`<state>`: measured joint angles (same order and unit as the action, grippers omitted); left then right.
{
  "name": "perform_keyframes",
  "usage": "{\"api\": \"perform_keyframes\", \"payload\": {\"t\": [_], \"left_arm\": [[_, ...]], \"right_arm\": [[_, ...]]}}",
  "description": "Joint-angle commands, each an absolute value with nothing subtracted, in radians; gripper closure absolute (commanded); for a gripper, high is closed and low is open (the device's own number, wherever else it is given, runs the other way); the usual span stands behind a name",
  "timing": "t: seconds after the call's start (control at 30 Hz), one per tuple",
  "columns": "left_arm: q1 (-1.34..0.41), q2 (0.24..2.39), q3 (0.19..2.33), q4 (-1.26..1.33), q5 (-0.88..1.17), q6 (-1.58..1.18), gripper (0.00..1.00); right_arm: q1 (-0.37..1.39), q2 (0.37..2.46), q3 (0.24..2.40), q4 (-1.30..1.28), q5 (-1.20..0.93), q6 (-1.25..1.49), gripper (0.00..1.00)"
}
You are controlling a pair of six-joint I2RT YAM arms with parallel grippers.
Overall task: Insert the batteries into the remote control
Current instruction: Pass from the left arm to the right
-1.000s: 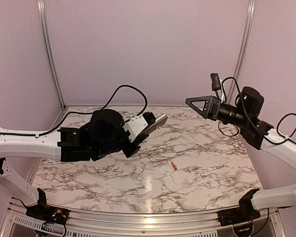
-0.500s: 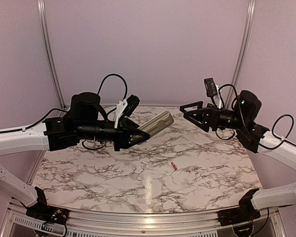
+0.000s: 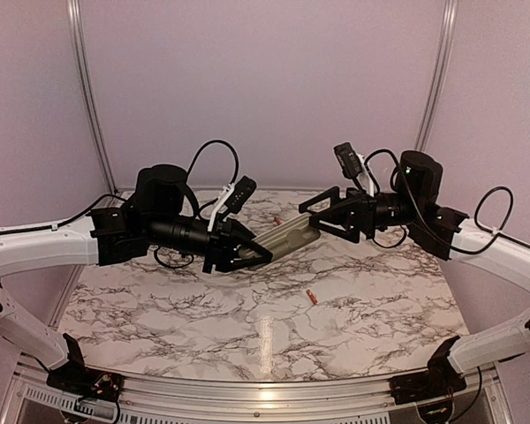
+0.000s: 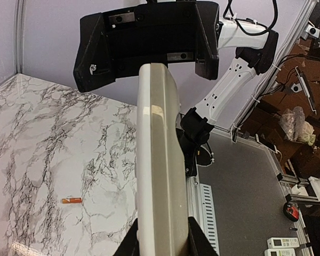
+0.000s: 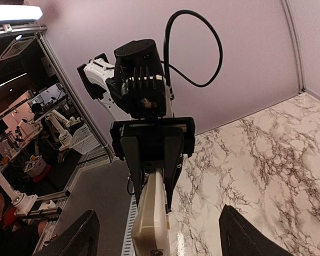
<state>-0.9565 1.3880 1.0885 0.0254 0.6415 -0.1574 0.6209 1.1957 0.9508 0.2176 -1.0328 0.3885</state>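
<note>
My left gripper (image 3: 254, 251) is shut on one end of the remote control (image 3: 288, 237) and holds it in the air, edge-on, with the free end pointing right. The left fingers (image 4: 194, 242) press on both of the remote control's (image 4: 157, 160) sides. My right gripper (image 3: 316, 221) is open, its jaws standing wide to either side of the remote control's free end (image 5: 152, 224) without touching it. One orange battery (image 3: 311, 298) lies on the marble table below, also seen as the battery (image 4: 72, 200) in the left wrist view. A second small orange battery (image 3: 276, 219) lies farther back.
The marble table (image 3: 185, 327) has lilac walls at the back and both sides. Black cables loop above both wrists. Beyond the table's near edge is a grey floor (image 4: 245, 186) with an arm base and clutter.
My left arm turned its wrist and swung the remote rightward and lower. My right arm moved left until its jaws reached the remote's free end, and they have narrowed somewhat.
</note>
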Motion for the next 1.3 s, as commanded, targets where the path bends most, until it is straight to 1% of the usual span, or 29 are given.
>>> {"api": "perform_keyframes", "payload": {"t": [0.0, 0.17, 0.33, 0.47, 0.63, 0.7, 0.73, 0.77, 0.8, 0.83, 0.9, 0.93, 1.03, 1.07, 1.2, 1.23, 1.27], "left_arm": [[-0.947, 1.419, 1.142, 0.023, 0.712, -0.167, 1.0], [-0.939, 1.436, 1.159, 0.003, 0.732, -0.157, 1.0], [-0.93, 1.465, 1.175, 0.002, 0.768, -0.158, 1.0], [-0.925, 1.492, 1.193, -0.035, 0.784, -0.154, 1.0], [-0.92, 1.512, 1.212, -0.054, 0.797, -0.147, 1.0], [-0.919, 1.519, 1.219, -0.067, 0.801, -0.143, 1.0], [-0.917, 1.521, 1.221, -0.07, 0.804, -0.142, 1.0], [-0.915, 1.524, 1.222, -0.074, 0.807, -0.141, 1.0], [-0.912, 1.525, 1.223, -0.076, 0.81, -0.141, 1.0], [-0.909, 1.527, 1.223, -0.076, 0.815, -0.141, 1.0], [-0.903, 1.529, 1.224, -0.075, 0.824, -0.141, 1.0], [-0.901, 1.531, 1.224, -0.075, 0.828, -0.143, 1.0], [-0.893, 1.537, 1.223, -0.075, 0.832, -0.141, 1.0], [-0.889, 1.537, 1.224, -0.076, 0.833, -0.141, 0.98], [-0.865, 1.52, 1.194, -0.027, 0.825, -0.17, 0.56], [-0.857, 1.512, 1.183, -0.014, 0.816, -0.18, 0.49], [-0.848, 1.503, 1.172, -0.011, 0.806, -0.187, 0.43]], "right_arm": [[0.652, 1.244, 1.014, 0.118, -1.086, 0.355, 0.25], [0.661, 1.256, 1.018, 0.041, -1.112, 0.321, 0.28], [0.663, 1.258, 1.025, -0.049, -1.119, 0.27, 0.36], [0.663, 1.264, 1.045, -0.089, -1.122, 0.246, 0.45], [0.663, 1.275, 1.06, -0.112, -1.127, 0.23, 0.6], [0.662, 1.281, 1.063, -0.123, -1.131, 0.221, 0.7], [0.663, 1.285, 1.063, -0.125, -1.134, 0.221, 0.77], [0.663, 1.287, 1.063, -0.128, -1.137, 0.218, 0.86], [0.663, 1.29, 1.063, -0.134, -1.139, 0.215, 0.9], [0.663, 1.291, 1.064, -0.138, -1.141, 0.211, 0.92], [0.663, 1.292, 1.065, -0.147, -1.146, 0.207, 0.88], [0.663, 1.293, 1.065, -0.15, -1.152, 0.204, 0.88], [0.663, 1.295, 1.062, -0.156, -1.152, 0.2, 1.0], [0.663, 1.294, 1.06, -0.153, -1.154, 0.204, 1.0], [0.663, 1.287, 1.041, -0.102, -1.133, 0.259, 1.0], [0.663, 1.285, 1.031, -0.079, -1.117, 0.286, 1.0], [0.661, 1.28, 1.016, -0.047, -1.095, 0.317, 1.0]]}}
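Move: The remote control, pinched at one end by the left fingers, has its middle about 5 cm to the left of the empty right hand, 2 cm back and 4 cm below. From the left hand that middle is some 5 cm right, 1 cm ahead and 1 cm up. The nearer battery lies on the table roughly 5 cm ahead, 4 cm right and 35 cm below the right hand. The remote's free end is taken by the right hand, which comes down about 4 cm onto it, easing slightly back and left and tipping its fingers down some 10 degrees, then shuts to pinch the end and stays put. Meanwhile the left hand sinks about 2 cm with the remote, edging right, and only at the very end opens and lets go. ##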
